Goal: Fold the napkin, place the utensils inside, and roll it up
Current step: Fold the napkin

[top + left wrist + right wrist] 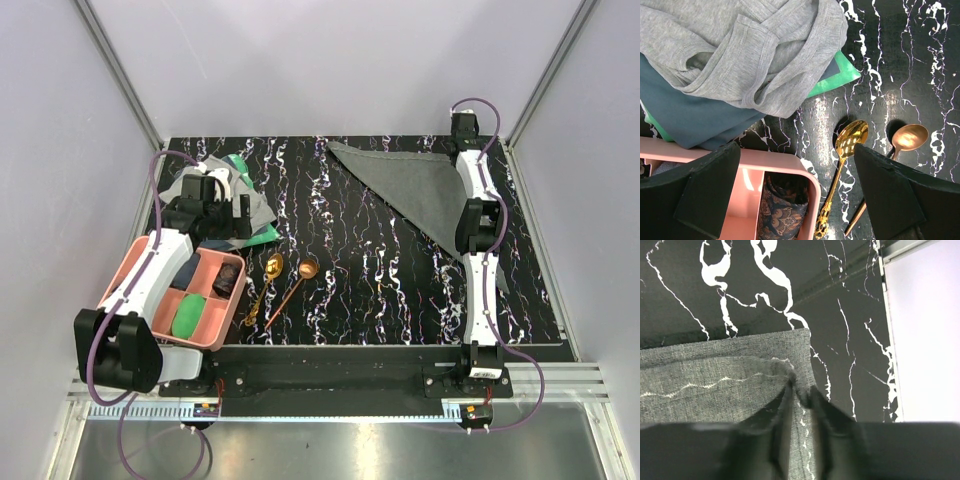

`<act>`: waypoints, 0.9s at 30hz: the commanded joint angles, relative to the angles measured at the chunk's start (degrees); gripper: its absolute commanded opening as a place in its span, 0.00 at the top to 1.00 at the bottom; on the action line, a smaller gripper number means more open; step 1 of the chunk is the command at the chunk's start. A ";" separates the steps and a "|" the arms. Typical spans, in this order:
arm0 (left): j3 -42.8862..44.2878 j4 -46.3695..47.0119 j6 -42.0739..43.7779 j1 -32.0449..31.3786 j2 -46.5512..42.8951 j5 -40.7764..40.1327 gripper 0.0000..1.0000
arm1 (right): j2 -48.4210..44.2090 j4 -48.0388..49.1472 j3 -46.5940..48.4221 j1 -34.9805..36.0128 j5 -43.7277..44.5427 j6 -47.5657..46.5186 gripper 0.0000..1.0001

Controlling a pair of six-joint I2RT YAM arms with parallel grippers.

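Observation:
The dark grey napkin (420, 185) lies folded into a triangle at the back right of the black marbled table. My right gripper (463, 150) is at its far right corner. In the right wrist view the fingertips (792, 390) stand a little apart, and the napkin's (715, 385) stitched hem lies in the narrow gap, puckered at the tips. The gold spoon (272, 272) and the copper spoon (303, 270) lie side by side near the middle front. My left gripper (222, 222) hangs wide open over the tray's corner, the gold spoon (850, 140) and copper spoon (910, 137) to the right of it.
A pink divided tray (238, 295) at the front left holds a green item (187, 315) and a patterned cloth (785, 210). Behind it a light grey cloth (755, 55) lies piled over blue and green fabric. The table's right edge and wall (925, 340) run close to the right gripper.

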 commanded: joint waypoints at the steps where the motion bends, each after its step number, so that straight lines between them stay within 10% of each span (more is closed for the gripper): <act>1: 0.65 1.02 0.81 0.28 0.30 -0.70 0.01 | -0.74 2.24 2.51 -0.18 -1.65 -0.56 0.59; 8: 0.65 0.93 0.54 0.28 -1.02 -0.08 0.01 | -8.99 2.24 0.31 -0.18 -6.30 0.49 0.25; 27: -1.01 3.22 -1.56 -2.35 -6.56 5.99 0.02 | -53.80 8.91 -54.42 10.45 -31.79 24.82 0.27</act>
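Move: The right hand's fingertips are right at the folded napkin's far right corner, just above the table; the napkin's middle lies about 14 cm back and 14 cm to the left. Its far left tip is some 41 cm to the left and level with the hand, its near tip about 42 cm straight back. From the left hand, the napkin's middle lies roughly 46 cm right, 19 cm ahead and 12 cm below. The right fingers spread from nearly shut to three quarters open, letting go of the napkin's far right corner, and the hand then lifts quickly some 20 cm, swinging about 16 cm left and 10 cm back over the napkin. As it goes the wrist rolls its left side up nearly 30 degrees and turns counter-clockwise, while the open left hand begins to rise about 2.5 cm. ##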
